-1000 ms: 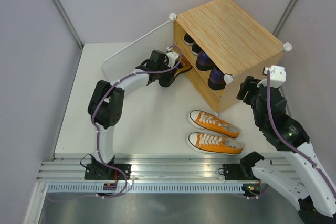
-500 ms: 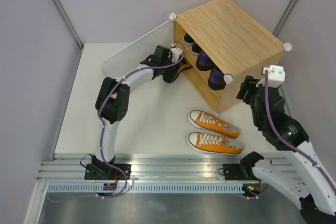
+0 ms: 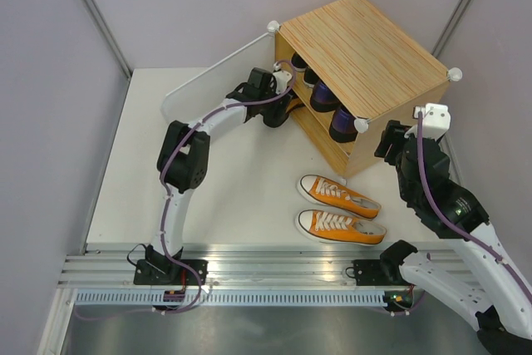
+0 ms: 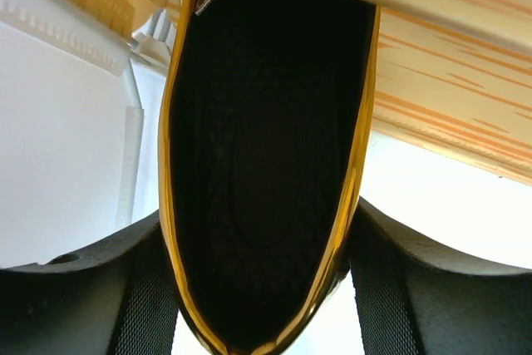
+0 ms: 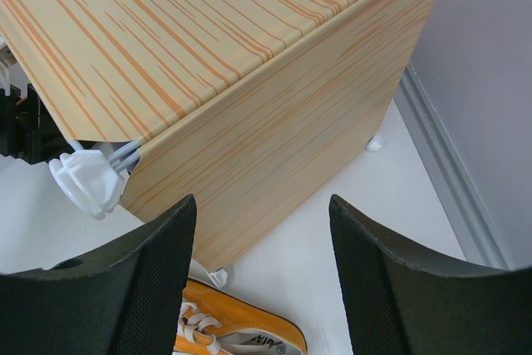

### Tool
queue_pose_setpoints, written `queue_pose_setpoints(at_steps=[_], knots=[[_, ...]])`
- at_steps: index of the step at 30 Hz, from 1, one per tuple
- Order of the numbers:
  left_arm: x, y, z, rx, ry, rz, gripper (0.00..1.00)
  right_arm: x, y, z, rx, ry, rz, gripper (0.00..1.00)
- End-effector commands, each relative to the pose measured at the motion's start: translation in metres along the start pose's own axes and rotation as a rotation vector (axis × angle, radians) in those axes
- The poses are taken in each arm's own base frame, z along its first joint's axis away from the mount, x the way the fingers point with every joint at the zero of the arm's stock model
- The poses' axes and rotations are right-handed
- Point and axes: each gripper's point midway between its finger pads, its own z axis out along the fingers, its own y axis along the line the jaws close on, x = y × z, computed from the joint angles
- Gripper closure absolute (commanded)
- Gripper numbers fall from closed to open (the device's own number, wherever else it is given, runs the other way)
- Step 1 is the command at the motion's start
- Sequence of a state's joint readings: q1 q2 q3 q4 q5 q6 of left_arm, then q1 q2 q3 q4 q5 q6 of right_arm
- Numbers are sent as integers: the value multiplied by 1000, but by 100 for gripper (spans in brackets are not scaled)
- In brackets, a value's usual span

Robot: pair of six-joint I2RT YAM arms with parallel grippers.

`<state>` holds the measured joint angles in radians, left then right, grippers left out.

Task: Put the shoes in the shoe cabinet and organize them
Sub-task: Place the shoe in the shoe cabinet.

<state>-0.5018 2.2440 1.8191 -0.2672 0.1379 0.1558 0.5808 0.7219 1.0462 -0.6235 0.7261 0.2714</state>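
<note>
The shoe cabinet (image 3: 357,39) stands at the back right, its front facing left. Dark purple loafers (image 3: 326,97) and a black sneaker (image 3: 298,61) show on its upper shelf. My left gripper (image 3: 278,110) is at the lower opening. In the left wrist view the left gripper (image 4: 262,288) is shut on a shiny gold pump (image 4: 266,164), a finger (image 4: 141,293) against each side, and the pump's toe runs under the cabinet's wood (image 4: 449,81). Two orange sneakers (image 3: 337,195) lie on the table in front. My right gripper (image 3: 389,144) hangs open beside the cabinet's right end (image 5: 249,64), holding nothing.
The white translucent door (image 3: 208,81) stands swung open to the left of the cabinet. A white corner knob (image 5: 87,182) and an orange sneaker (image 5: 241,334) lie below the right gripper (image 5: 262,280). Grey walls close in on both sides, and a metal rail (image 3: 274,259) runs along the near edge.
The left gripper has carried the gold pump right and back, up to the cabinet's lower opening. The right arm has not moved.
</note>
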Motion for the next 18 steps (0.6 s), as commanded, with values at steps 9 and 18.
queue_pose_setpoints(at_steps=[9, 18], knots=[[-29, 6, 15, -39, -143, -56, 1, -17, -2, -5, 9, -49, 7, 30], [-39, 2, -14, -32, -171, -78, 0, -19, -2, -7, -2, -55, 14, 30]])
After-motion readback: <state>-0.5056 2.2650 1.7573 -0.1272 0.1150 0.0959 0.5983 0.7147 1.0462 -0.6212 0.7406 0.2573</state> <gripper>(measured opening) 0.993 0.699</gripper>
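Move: My left hand still grips the gold shoe by its heel. The shoe's middle is about 5 cm ahead, 6 cm right and a little below, toe already in the cabinet's lower level. Above it on the upper shelf, the nearer black sneaker is some 9 cm ahead and 11 cm right of my hand, the purple shoe some 6 cm ahead and 17 cm right. The white door is level, roughly 15 cm left. From my right hand, the gold shoe lies about 30 cm ahead, 25 cm left, far below. I lower my left hand just over 1 cm, taking the gold shoe's heel down at the mouth of the lower level, then spread my fingers fully to let go of its sides. As they open I ease about 1 cm forward and slightly right towards the cabinet, staying low around the heel with barely any turn of the wrist. ##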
